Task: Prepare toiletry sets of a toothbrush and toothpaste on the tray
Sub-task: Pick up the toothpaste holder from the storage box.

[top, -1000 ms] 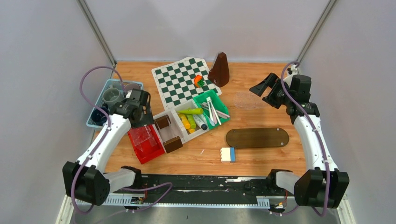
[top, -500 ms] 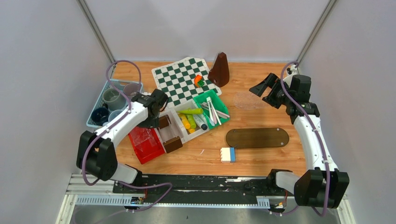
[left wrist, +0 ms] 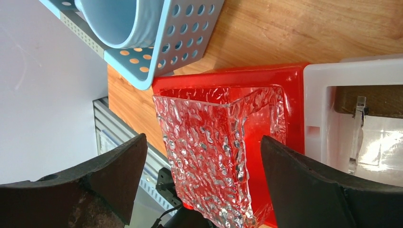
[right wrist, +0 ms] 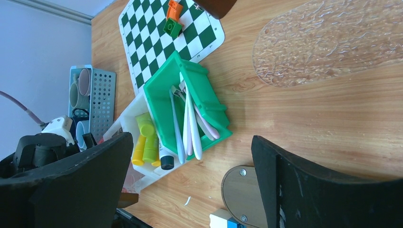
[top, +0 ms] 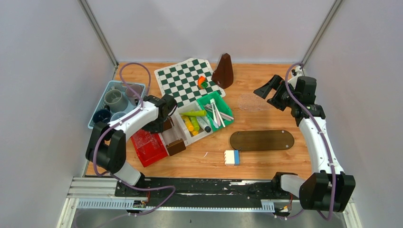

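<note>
Several mugs (top: 115, 98) stand in a light blue perforated basket (top: 97, 124) at the left; a light blue mug (left wrist: 119, 19) shows in the left wrist view. Whitish toothbrushes (top: 216, 111) lie in a green bin (right wrist: 209, 102). Yellow and green tubes (top: 192, 122) lie in a white bin beside it. A clear bumpy oval tray (top: 252, 102) and a dark brown oval tray (top: 262, 140) lie flat on the right. My left gripper (top: 164, 110) hangs open over the red bin (left wrist: 294, 80), its jaws (left wrist: 203, 156) empty. My right gripper (top: 267, 90) is open and raised, its jaws (right wrist: 191, 142) empty.
A clear bumpy sheet (left wrist: 214, 156) stands in the red bin. Brown blocks (top: 176, 146) sit in the white bin's near part. At the back lie a chessboard (top: 183, 85) with orange and green bricks (top: 203, 81) and a brown pyramid (top: 223, 71). A white-blue block (top: 232, 157) lies near the front.
My left arm has turned its gripper and lowered it a little over the red and white bins. The right arm has not moved.
</note>
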Motion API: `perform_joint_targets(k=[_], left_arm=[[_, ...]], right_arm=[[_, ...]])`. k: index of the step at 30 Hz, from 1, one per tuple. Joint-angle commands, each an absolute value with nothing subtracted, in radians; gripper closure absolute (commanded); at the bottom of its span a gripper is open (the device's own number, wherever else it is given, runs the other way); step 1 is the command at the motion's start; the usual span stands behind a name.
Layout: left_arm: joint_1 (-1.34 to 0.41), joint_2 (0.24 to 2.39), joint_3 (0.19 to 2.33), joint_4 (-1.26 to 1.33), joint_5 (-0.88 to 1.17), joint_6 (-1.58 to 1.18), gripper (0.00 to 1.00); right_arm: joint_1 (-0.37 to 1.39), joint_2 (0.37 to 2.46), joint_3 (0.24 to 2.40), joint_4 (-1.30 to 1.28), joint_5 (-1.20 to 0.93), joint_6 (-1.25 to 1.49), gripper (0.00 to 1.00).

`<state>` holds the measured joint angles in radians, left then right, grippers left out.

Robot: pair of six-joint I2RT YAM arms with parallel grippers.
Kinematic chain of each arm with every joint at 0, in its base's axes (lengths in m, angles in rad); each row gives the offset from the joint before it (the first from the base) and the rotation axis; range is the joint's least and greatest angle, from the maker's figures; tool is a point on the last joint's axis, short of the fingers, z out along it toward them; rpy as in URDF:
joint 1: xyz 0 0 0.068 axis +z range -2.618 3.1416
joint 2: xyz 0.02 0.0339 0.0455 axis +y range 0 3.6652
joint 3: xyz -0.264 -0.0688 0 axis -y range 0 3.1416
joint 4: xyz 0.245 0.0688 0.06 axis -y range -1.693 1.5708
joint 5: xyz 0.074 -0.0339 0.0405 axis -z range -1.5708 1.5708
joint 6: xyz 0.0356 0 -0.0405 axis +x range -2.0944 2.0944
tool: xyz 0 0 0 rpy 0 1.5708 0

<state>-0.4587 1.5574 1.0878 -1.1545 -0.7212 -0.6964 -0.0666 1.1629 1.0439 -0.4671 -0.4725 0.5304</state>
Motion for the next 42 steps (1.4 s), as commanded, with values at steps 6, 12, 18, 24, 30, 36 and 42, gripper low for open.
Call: perform_joint_targets(k=[6, 12, 18, 24, 30, 36, 42], left_arm=[[-0.468, 1.494, 1.107, -1.199, -0.822, -0.775, 0.13], [-0.468, 1.46, 1.113, -1.225, -0.842, -0.792, 0.26], [-0.468, 1.428, 1.128, -1.243, -0.841, -0.794, 0.4], [-0.468, 1.389, 1.155, -1.269, -0.839, -0.781, 0.57], [-0.468, 1.351, 1.171, -1.277, -0.822, -0.758, 0.74], [-0.468, 1.302, 1.195, -1.282, -0.8, -0.724, 0.88], [-0.468, 1.238, 1.221, -1.253, -0.769, -0.644, 1.0]], right_arm=[[-0.063, 1.146, 1.052, -0.447, -0.478, 0.515, 0.03], [-0.063, 1.144, 1.054, -0.45, -0.473, 0.512, 0.02], [-0.064, 1.145, 1.058, -0.454, -0.47, 0.508, 0.02], [-0.064, 1.146, 1.062, -0.458, -0.468, 0.506, 0.02], [-0.064, 1.147, 1.063, -0.46, -0.469, 0.504, 0.02], [-0.064, 1.144, 1.066, -0.463, -0.475, 0.498, 0.02], [-0.064, 1.136, 1.072, -0.462, -0.494, 0.487, 0.02]])
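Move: The clear toothpaste holder sits just below the left gripper in the red box, its middle about 3 cm back, 2 cm to the right and 4 cm down. The red box's middle is some 8 cm back and 4 cm right; the light-blue mug about 4 cm ahead and 9 cm left; the white compartment 2 cm back and 13 cm right. From the idle right hand, the holder is roughly 14 cm back, 52 cm left and 17 cm lower. The left fingers close from wide open and pinch one upright end of the clear holder between their tips, while the hand rises about 7 cm up out of the red box, easing a little left and back. The wrist tips the fingers outward from the base by some 10 degrees on the way up. ##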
